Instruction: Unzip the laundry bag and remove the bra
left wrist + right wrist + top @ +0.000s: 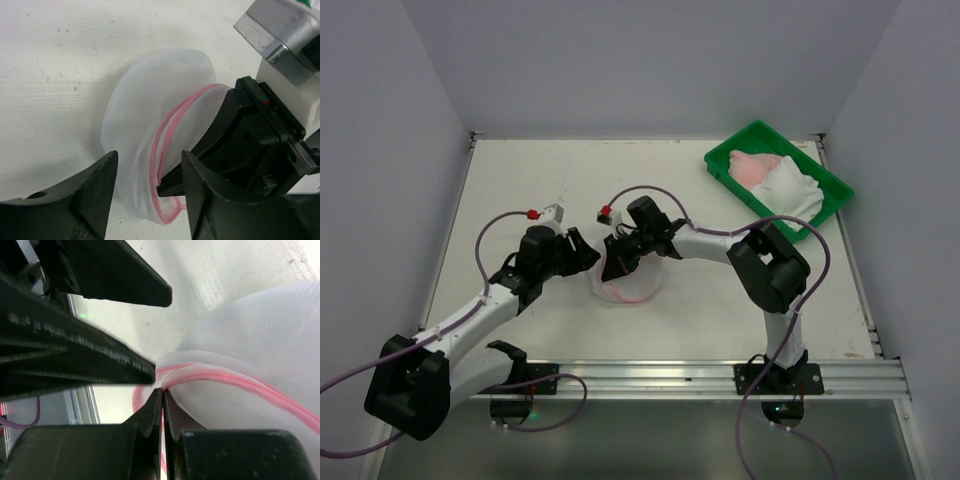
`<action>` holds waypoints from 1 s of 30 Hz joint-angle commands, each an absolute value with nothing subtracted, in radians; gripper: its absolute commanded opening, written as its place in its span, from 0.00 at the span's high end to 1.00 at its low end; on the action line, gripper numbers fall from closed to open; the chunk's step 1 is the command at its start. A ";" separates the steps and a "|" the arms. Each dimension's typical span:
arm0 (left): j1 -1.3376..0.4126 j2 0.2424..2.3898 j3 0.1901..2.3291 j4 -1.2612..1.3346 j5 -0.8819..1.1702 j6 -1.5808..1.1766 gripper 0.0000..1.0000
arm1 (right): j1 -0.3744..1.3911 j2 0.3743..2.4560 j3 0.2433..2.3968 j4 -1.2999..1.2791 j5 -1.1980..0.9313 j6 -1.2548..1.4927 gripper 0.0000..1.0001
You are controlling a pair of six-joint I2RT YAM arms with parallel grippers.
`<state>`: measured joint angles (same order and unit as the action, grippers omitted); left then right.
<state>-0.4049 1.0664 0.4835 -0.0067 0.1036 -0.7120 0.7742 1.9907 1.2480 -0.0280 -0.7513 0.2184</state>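
Note:
The laundry bag [626,287], white mesh with pink zip trim, lies on the table between both grippers. In the left wrist view the laundry bag [145,120] bulges between my left gripper's [147,200] spread fingers, which stand open on either side of its near edge and hold nothing. My right gripper [163,392] is shut, pinching the pink zip trim [235,380] at the rim of the laundry bag [260,335]. Its fingertips [172,187] show in the left wrist view against the trim. From above, the left gripper [582,256] and right gripper [617,264] nearly meet. The bra is hidden.
A green plastic tray [725,165] holding white and pink cloth [780,178] stands at the back right. The left gripper's fingers [115,270] crowd the top left of the right wrist view. A metal rail [700,375] runs along the table's near edge.

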 commanded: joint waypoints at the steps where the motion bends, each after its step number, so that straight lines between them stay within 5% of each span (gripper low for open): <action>1: -0.373 1.060 0.522 -0.038 0.040 -0.664 0.45 | 0.776 1.950 1.249 -0.030 -0.761 0.181 1.00; 14: -0.314 1.416 0.620 0.153 0.214 -0.586 0.54 | 0.776 1.893 1.250 -0.061 -0.753 0.152 1.00; 17: -0.313 1.485 0.618 0.192 0.255 -0.597 0.63 | 0.776 1.882 1.255 -0.071 -0.753 0.149 1.00; 21: -0.314 1.517 0.597 0.221 0.273 -0.600 0.98 | 0.776 1.870 1.261 -0.061 -0.768 0.163 1.00; 30: -0.316 1.520 0.538 0.327 0.350 -0.679 1.00 | 0.775 2.032 1.339 -0.083 -0.845 0.196 1.00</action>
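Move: The left hand, open, hangs above the laundry bag. The left edge of the bag's mesh body lies about 3 cm ahead of it, 1 cm to its right and 7 cm below; the bag's middle is about 1 cm ahead, 8 cm to its right and 8 cm lower. The right hand already pinches the pink zip edge, 3 cm back, 3 cm right and 3 cm below the left hand; from that right hand the edge lies 6 cm ahead, 2 cm left and 4 cm below. Forward and a little left at first, the left hand clears the right gripper, then sinks about 7 cm and drifts back right, ending some 3.5 cm farther out, tipped nearly 10 degrees more downward. Near the bottom its fingers shut, pinching the left edge of the mesh. The right hand keeps its shut grip on the pink zip edge and raises it about 2 cm. ##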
